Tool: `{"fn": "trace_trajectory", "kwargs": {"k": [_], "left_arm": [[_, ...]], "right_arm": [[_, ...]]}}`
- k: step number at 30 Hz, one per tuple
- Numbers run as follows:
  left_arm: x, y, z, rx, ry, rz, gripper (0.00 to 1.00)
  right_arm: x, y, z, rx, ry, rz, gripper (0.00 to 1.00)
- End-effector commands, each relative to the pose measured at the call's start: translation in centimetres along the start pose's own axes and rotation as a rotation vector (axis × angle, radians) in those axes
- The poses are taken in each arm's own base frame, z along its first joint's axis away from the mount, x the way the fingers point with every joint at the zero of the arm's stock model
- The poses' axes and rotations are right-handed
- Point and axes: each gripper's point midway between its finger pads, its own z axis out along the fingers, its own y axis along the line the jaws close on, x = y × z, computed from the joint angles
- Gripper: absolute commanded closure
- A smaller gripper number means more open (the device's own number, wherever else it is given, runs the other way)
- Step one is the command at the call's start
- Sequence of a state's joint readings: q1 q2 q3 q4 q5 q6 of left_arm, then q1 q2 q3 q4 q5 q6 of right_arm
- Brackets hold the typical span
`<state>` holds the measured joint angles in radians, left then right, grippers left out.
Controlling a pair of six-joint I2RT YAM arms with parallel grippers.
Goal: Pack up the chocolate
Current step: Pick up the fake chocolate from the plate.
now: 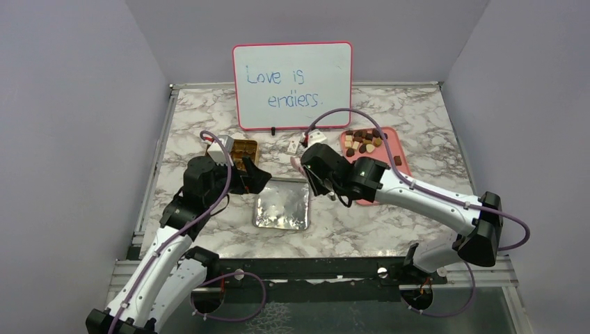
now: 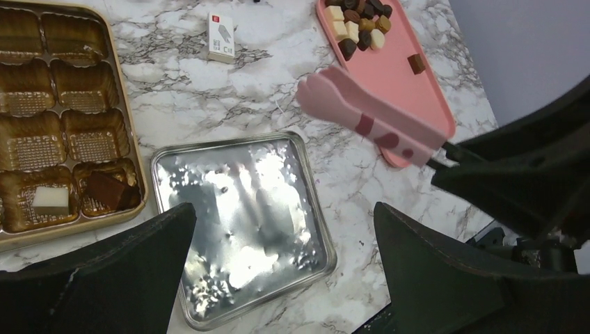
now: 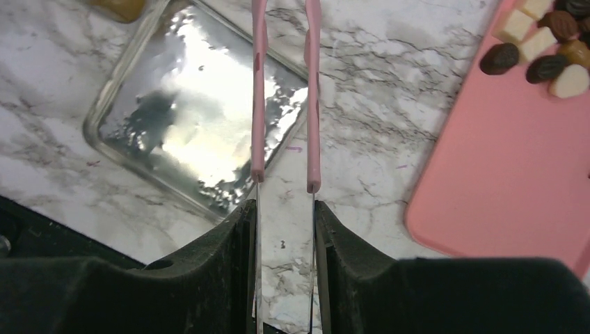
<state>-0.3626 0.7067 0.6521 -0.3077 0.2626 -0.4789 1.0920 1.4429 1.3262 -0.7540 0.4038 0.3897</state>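
Note:
The chocolate [image 1: 363, 141] lies in a pile of dark, light brown and cream pieces at the far end of a pink tray [image 1: 396, 174]. The pile [image 2: 358, 28] also shows in the left wrist view, with one brown piece [image 2: 417, 63] apart from it. A gold tin [image 2: 132, 139] with cups holds a cream piece [image 2: 51, 200] and a dark piece [image 2: 106, 189]. My right gripper [image 3: 285, 209] is shut on pink tongs [image 3: 312, 104], whose arms stand apart over the marble. My left gripper [image 2: 284, 212] hangs open above a silver lid [image 2: 243, 216], holding nothing.
A whiteboard [image 1: 292, 85] with writing stands at the back. A small white card [image 2: 221, 37] lies on the marble between the gold tin [image 1: 243, 149] and the pink tray. The silver lid [image 1: 282, 204] lies between the two arms.

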Motion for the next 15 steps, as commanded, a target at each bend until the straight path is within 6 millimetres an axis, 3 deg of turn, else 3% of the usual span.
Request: {"fn": "trace_trajectory", "kwargs": {"k": [1,9,15], "left_arm": [[0.2,-0.4,-0.7,0.032,-0.029,0.025,0.01],[0.1,0.3,-1.3,-0.002,-0.063,0.042,0.01],[0.3,0.3,-1.1,0.0,-0.05,0.046,0.01]], "right_arm": [[0.3,-5.1,-0.4,0.149,0.015,0.074,0.63],[1.8,-12.5,-0.2,0.298,0.059,0.238,0.63],[4.7,-18.9,1.0,0.468,0.136,0.335,0.63]]}}
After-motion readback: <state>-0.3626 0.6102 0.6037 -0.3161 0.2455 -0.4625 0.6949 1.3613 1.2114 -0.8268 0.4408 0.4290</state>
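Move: Ahead and to the right of the right hand, which already grips the empty pink tongs, the nearest dark round chocolate on the plate lies about 15 cm farther out, 13 cm right and some 12 cm lower. A lone brown square stands about 16 cm to the right of that chocolate and 3 cm nearer. The silver tray's middle is 10 cm left of the hand and 3 cm back. From the left hand, the dark chocolate is roughly 13 cm ahead and 28 cm right. Sweeping about 14 cm to the right and some 7 cm forward, the right hand carries the tongs away from the silver tray and over the pink plate towards its chocolates, sinking only slightly. The wrist swings some 25 degrees clockwise, so the tongs come to point nearly straight forward, and the fingers keep their hold on them. ##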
